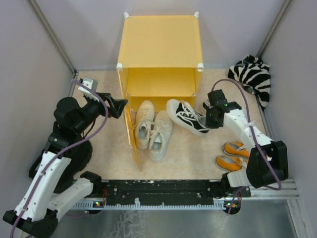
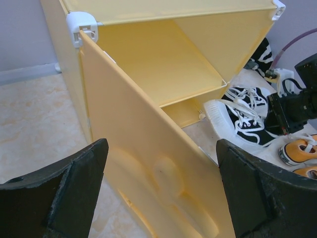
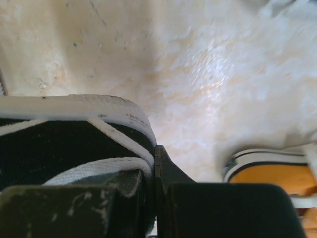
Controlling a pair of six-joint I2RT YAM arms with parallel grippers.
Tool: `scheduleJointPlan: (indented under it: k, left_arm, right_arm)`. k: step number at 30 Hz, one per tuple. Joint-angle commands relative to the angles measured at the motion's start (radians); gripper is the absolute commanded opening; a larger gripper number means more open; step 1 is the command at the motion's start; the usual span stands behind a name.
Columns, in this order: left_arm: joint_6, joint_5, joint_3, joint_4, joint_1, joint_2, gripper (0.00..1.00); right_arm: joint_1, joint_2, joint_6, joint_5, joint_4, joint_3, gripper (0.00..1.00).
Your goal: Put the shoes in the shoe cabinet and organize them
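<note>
The yellow-orange shoe cabinet (image 1: 161, 47) stands at the back with its embossed door (image 1: 130, 134) swung open toward me; it fills the left wrist view (image 2: 163, 74). Two off-white sneakers (image 1: 152, 130) lie in front of the opening. My right gripper (image 1: 210, 119) is shut on the heel rim of a black canvas sneaker (image 1: 188, 117), seen close in the right wrist view (image 3: 64, 144). Two orange sneakers (image 1: 233, 154) lie at the right. My left gripper (image 1: 119, 105) is open and empty beside the door's top edge, jaws on either side of the door panel (image 2: 163, 183).
A zebra-striped fabric bundle (image 1: 255, 77) lies at the back right corner. Grey walls close in the left, right and back. A black rail (image 1: 163, 188) runs along the near edge between the arm bases.
</note>
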State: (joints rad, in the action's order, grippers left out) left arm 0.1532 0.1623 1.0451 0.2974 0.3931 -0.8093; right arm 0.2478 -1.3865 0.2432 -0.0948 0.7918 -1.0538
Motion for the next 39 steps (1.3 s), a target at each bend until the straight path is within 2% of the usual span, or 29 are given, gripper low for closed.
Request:
scheduleJointPlan:
  k: [1, 5, 7, 12, 14, 16, 21, 25, 30, 36, 39]
  left_arm:
    - [-0.02, 0.0, -0.024, 0.071, 0.009, 0.002, 0.95]
    - [-0.022, -0.005, -0.026, 0.076, 0.009, 0.002, 0.95]
    - [-0.017, 0.005, -0.031, 0.072, 0.008, 0.001, 0.95]
    - [0.003, 0.029, -0.036, 0.065, 0.009, 0.002, 0.95]
    - [0.005, 0.027, -0.039, 0.062, 0.008, 0.005, 0.95]
    - [0.004, 0.023, -0.039, 0.06, 0.009, 0.006, 0.95]
    - [0.004, 0.014, -0.038, 0.062, 0.009, 0.012, 0.95]
    - [0.002, 0.007, -0.036, 0.065, 0.008, 0.014, 0.95]
    - [0.0, 0.001, -0.033, 0.066, 0.008, 0.011, 0.95]
    - [0.004, -0.008, -0.04, 0.062, 0.009, 0.001, 0.95]
    - [0.005, -0.013, -0.042, 0.06, 0.008, 0.0, 0.95]
  right_arm:
    - [0.072, 0.11, 0.316, 0.069, -0.087, 0.132, 0.0]
    - [0.144, 0.285, 0.532, 0.043, -0.212, 0.305, 0.0]
    - [0.166, 0.363, 0.622, 0.001, -0.243, 0.368, 0.06]
    - [0.187, 0.501, 0.716, -0.076, -0.228, 0.442, 0.14]
    - [0.188, 0.511, 0.708, -0.068, -0.227, 0.447, 0.17]
    - [0.188, 0.497, 0.689, -0.042, -0.223, 0.445, 0.24]
    - [0.205, 0.43, 0.644, 0.032, -0.233, 0.457, 0.29]
    - [0.221, 0.407, 0.634, 0.036, -0.235, 0.466, 0.35]
    - [0.228, 0.43, 0.576, 0.048, -0.23, 0.463, 0.58]
    - [0.228, 0.46, 0.525, 0.08, -0.224, 0.473, 0.61]
    - [0.228, 0.46, 0.406, 0.053, -0.201, 0.425, 0.72]
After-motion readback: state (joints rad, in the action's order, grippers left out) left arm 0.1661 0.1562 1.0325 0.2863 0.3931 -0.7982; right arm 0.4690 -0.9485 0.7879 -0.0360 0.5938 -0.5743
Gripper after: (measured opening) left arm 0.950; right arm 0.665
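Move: The right hand holds the black-and-white shoe by its heel, toe pointing left and somewhat forward. Its floor spot lies about 14 cm to the left, 5 cm back and 6 cm below. The right beige shoe stands level with that spot, some 11 cm farther left; the other black shoe lies about 7 cm ahead of the hand and 5 cm to its right. From the idle left hand the spot is roughly 29 cm to the right, level with it and 30 cm below. Keeping its pinch on the heel, the right hand swings the shoe back about 9 cm, left and down some 4 cm, towards the floor beside the right beige shoe, turning clockwise by about 20 degrees with its left side rising as much. There it lets go: the fingers spread to about two thirds while the hand bobs slightly and edges another couple of centimetres left, staying low at the heel. ##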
